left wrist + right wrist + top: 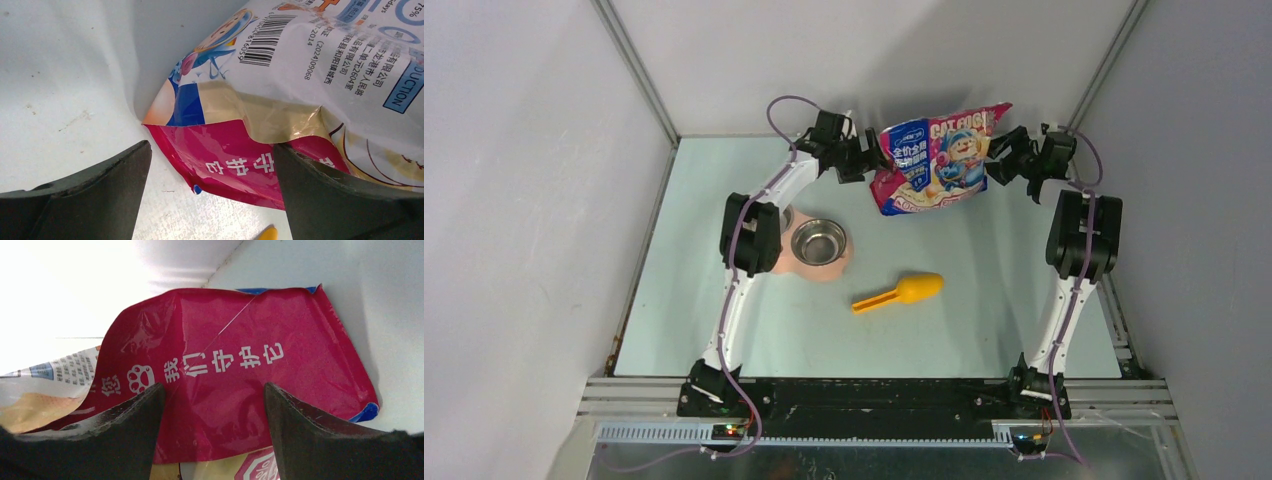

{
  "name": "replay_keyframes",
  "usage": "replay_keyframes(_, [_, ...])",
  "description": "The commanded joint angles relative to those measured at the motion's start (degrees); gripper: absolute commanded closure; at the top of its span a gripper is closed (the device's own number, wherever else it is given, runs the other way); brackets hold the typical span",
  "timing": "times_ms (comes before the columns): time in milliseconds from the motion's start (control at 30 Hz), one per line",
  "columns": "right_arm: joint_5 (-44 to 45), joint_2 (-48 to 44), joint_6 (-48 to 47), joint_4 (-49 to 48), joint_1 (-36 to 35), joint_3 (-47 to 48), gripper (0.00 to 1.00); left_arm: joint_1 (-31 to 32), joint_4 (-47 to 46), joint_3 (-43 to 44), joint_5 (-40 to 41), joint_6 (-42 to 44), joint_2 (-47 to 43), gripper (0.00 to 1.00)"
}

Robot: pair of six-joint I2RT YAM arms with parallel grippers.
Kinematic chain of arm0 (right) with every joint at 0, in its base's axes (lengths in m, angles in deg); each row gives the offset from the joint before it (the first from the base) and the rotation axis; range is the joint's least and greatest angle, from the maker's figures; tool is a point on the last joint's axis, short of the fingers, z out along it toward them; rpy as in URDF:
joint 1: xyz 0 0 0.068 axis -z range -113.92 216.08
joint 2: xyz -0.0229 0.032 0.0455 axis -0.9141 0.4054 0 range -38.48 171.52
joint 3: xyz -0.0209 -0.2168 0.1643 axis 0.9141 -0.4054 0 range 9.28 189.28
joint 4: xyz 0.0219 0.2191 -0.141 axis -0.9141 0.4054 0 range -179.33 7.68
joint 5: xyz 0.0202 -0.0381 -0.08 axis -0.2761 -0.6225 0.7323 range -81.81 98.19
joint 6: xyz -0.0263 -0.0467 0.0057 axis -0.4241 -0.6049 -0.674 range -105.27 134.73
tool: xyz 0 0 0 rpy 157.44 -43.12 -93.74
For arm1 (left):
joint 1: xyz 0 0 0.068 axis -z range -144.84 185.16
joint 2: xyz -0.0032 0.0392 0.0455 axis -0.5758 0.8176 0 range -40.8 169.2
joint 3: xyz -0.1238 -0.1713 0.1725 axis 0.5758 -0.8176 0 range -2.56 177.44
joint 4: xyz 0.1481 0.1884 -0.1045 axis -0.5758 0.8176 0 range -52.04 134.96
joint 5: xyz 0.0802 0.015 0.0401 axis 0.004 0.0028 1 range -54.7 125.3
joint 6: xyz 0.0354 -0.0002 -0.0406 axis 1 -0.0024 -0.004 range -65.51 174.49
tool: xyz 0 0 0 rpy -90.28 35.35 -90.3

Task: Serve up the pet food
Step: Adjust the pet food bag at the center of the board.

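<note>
The glossy blue, pink and red "CAT FOOD" bag is tilted at the back of the table, near the rear wall. The pet food itself is hidden inside. My right gripper is at the bag's right end. In the right wrist view its jaws straddle the red panel of the bag, and both fingers press the foil. My left gripper is at the bag's left end. Its jaws are wide open around the bag's red corner without clamping it.
The pink feeder with a steel bowl lies left of centre, partly under my left arm. An orange scoop lies mid-table, and the scoop's tip shows in the left wrist view. Grey walls close in the back and sides.
</note>
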Motion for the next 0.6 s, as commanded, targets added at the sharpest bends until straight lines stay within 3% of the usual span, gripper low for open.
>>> replay_keyframes(0, [-11.26,-4.81,-1.18,6.43,-5.06,-5.76,0.26,1.36,-1.31,2.03,-0.63,-1.42,0.78,0.02])
replay_keyframes(567, [-14.78,-15.55,-6.24,9.84,-5.51,-19.99,0.24,5.92,-3.3,4.14,-3.86,-2.81,2.59,0.02])
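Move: The pet food bag stands between the hands, its middle about 13 cm left of the right hand, roughly 1 cm nearer the base and 2 cm lower. From the left hand that middle lies some 12 cm right and 2 cm farther out, about level. The double bowl is about 20 cm back and 18 cm left of the left hand, 8 cm lower; the yellow scoop lies some 32 cm back, 3 cm right and 9 cm below that hand. With its open fingers against the pet food bag's right side, the right hand drags that side straight back towards the base by about 6.5 cm, staying level and hardly turning. The left hand keeps its place, fingers wide open at the bag's left edge, as a stop for the bag to swing against. ##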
